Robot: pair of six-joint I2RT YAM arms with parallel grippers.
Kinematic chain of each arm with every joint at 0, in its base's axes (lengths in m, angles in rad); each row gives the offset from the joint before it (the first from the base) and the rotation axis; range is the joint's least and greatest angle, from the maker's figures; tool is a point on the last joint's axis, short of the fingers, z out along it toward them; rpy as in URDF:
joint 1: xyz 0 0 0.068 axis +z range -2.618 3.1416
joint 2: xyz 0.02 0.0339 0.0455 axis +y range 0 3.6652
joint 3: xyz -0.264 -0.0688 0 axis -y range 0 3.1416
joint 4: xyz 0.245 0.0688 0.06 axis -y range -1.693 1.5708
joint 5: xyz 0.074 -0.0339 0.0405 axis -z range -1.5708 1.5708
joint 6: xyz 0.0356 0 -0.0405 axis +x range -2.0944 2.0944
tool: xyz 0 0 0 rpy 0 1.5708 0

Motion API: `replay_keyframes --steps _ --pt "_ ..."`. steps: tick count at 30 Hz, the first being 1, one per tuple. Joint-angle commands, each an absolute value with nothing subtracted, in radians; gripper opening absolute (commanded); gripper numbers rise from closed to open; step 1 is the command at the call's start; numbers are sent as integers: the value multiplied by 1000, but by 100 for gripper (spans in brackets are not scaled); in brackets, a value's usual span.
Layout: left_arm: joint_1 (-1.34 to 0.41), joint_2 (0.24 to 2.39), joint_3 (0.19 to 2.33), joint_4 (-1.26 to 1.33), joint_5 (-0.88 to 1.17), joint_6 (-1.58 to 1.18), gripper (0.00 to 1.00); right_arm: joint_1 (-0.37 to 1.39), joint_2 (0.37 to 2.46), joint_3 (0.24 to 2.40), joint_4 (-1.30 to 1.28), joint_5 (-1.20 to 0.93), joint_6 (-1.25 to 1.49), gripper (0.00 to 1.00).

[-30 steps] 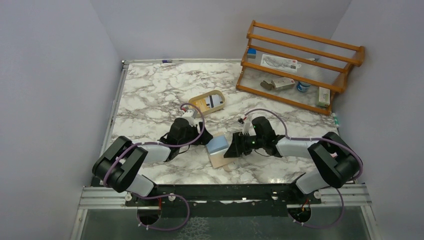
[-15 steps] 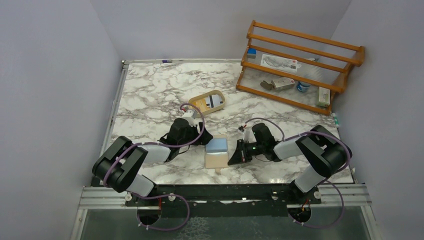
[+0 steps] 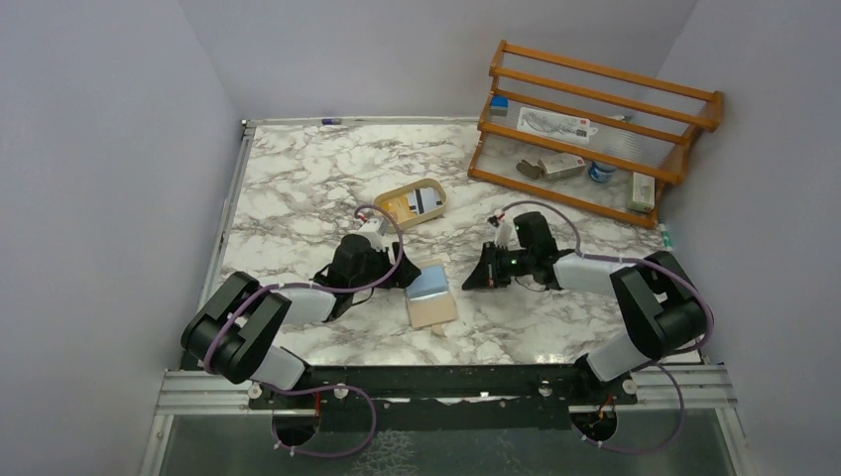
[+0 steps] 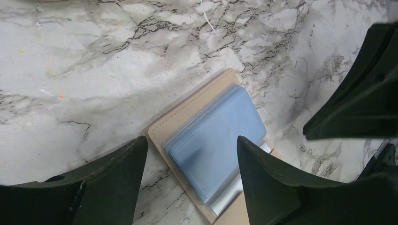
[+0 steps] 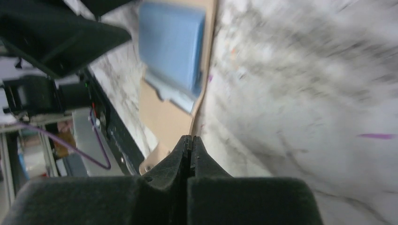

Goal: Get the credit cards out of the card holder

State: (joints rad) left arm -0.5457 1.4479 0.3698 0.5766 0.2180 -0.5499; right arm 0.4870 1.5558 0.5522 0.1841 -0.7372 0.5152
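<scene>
The tan card holder (image 3: 434, 312) lies open on the marble table between the two arms. A stack of light blue credit cards (image 3: 430, 282) sits in clear sleeves on its far half. In the left wrist view the cards (image 4: 218, 140) lie on the holder (image 4: 162, 129). My left gripper (image 4: 191, 140) hangs open there, with one finger on each side of the holder's corner and nothing gripped. My right gripper (image 3: 476, 280) is shut and empty, a short way right of the holder. Its closed tips (image 5: 188, 138) point toward the holder (image 5: 169, 117) and the cards (image 5: 171, 47).
An oval beige tray (image 3: 389, 198) holding a few cards sits behind the left gripper. A wooden rack (image 3: 595, 129) with small items stands at the back right. Grey walls close in the table on the left, back and right.
My right gripper went from open at the holder's right edge to shut, then drew back to the right and farther away. The holder shifted slightly and lies open. The left gripper stayed put.
</scene>
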Motion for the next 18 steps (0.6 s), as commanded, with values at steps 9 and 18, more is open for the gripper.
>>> replay_keyframes --steps 9,18 --pt "-537 1475 406 530 324 -518 72 368 1650 845 -130 -677 337 37" --pt "-535 1459 399 495 234 -532 72 650 1392 764 -125 -506 477 61"
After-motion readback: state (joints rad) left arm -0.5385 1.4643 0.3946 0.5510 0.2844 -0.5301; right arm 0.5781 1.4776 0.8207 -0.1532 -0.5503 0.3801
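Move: The open card holder lies flat, its middle about 7 cm to the right hand's left, 1 cm back and 3 cm below. Its strap tab is some 5 cm left and 8 cm back of that hand, and the tray of cards about 11 cm left and 17 cm ahead. From the left hand the card holder's middle is around 4 cm right, 5 cm back and 3 cm below. The right hand sweeps about 7 cm forward, opens its shut fingers, then returns back-left, rising towards the card holder. ##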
